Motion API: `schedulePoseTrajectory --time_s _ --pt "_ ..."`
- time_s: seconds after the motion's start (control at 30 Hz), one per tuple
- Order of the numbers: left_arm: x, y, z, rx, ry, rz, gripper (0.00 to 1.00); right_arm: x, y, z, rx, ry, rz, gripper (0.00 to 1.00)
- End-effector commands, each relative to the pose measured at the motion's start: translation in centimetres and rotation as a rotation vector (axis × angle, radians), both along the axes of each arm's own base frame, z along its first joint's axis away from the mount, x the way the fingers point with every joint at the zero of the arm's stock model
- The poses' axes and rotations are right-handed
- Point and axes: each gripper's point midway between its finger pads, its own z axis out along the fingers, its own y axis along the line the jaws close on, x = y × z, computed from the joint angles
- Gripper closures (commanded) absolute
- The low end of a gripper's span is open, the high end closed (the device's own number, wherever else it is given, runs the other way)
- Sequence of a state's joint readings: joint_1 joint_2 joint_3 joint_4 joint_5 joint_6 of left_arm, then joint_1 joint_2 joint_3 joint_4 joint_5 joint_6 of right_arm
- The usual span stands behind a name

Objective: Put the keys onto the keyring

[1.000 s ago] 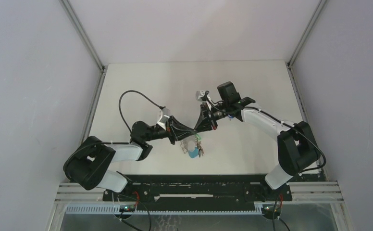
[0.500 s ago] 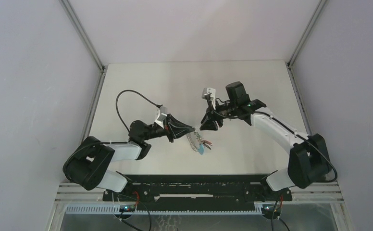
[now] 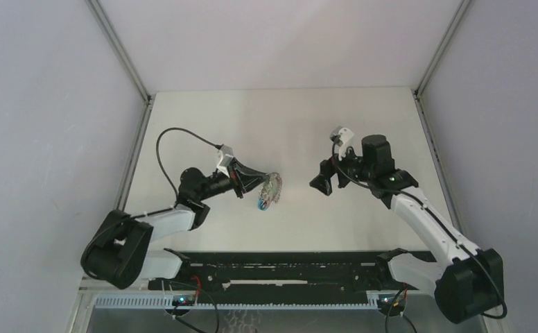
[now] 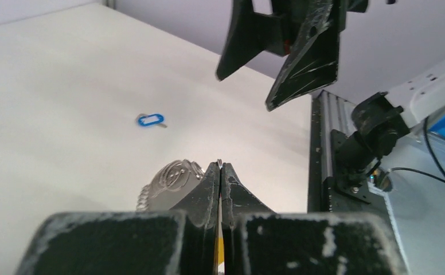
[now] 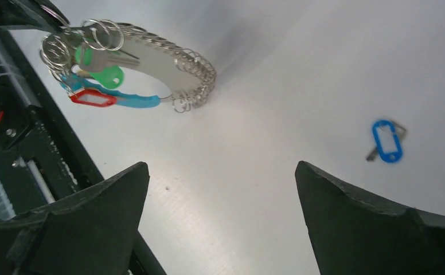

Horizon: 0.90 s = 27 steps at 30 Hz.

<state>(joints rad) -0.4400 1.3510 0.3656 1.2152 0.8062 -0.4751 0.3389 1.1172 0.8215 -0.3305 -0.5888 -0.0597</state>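
My left gripper point(image 3: 259, 182) is shut on the keyring point(image 3: 272, 189), holding it well above the table. In the left wrist view the jaws point(image 4: 220, 166) pinch the thin hoop, and silver links point(image 4: 171, 179) bulge out to their left. In the right wrist view the keyring point(image 5: 151, 48) carries a green-tagged key point(image 5: 106, 74) and a red-tagged key point(image 5: 93, 97) beside its light-blue sleeve point(image 5: 131, 102). A blue-tagged key point(image 5: 387, 140) lies loose on the table. My right gripper point(image 3: 320, 185) hangs wide open and empty, to the right of the keyring and apart from it.
The black rail point(image 3: 287, 267) with both arm bases runs along the near table edge, and it also shows in the right wrist view as a black rail point(image 5: 31, 143) just below the keyring. Grey walls point(image 3: 58, 139) close in the sides and back. A black cable point(image 3: 166, 149) loops over the left arm.
My right gripper has opened and drawn back to the right, away from the keyring. My left gripper has carried the keyring a little left and farther from the rail.
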Motion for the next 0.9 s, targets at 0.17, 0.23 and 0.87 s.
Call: schedulePoseTrajectory --time_s 0.17,0.23,0.87 --pt "2.3 3.2 -2.0 0.238 0.029 0.249 1.0 0.5 -4.1 2.3 0.077 -0.114 -0.307 0.0" --pt "2.6 3.5 -2.3 0.278 0.055 0.277 1.0 0.4 -4.7 3.2 0.107 -0.129 -0.365 0.0" --pt "2.2 -3.9 -9.0 0.69 0.168 0.138 1.0 -5.3 -7.8 9.0 0.319 -0.342 -0.504 0.0"
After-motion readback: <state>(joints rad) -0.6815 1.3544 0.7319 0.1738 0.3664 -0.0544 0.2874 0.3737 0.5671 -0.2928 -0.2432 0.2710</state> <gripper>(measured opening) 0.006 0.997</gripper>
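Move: The left gripper already holds the keyring with its keys, the ring's middle some 5 cm below its fingertips and 1 cm to their right; the bare tabletop it is lowered towards lies about 20 cm down, 2 cm ahead and 3 cm right. For the empty, open right gripper, the loose blue key lies about 15 cm ahead, 7 cm right and 17 cm below. The keyring hangs roughly 14 cm to that gripper's left, level fore and aft, 2 cm lower. Keep the left fingers shut on the keyring and lower it about 7 cm towards the tabletop, swinging first some 3 cm left, then about 6 cm back right, while tipping the fingertips down some 30 degrees. Meanwhile draw the wide-open right gripper away from the keyring, rightward then upward, and later back too, turning it clockwise and raising its fingers. ##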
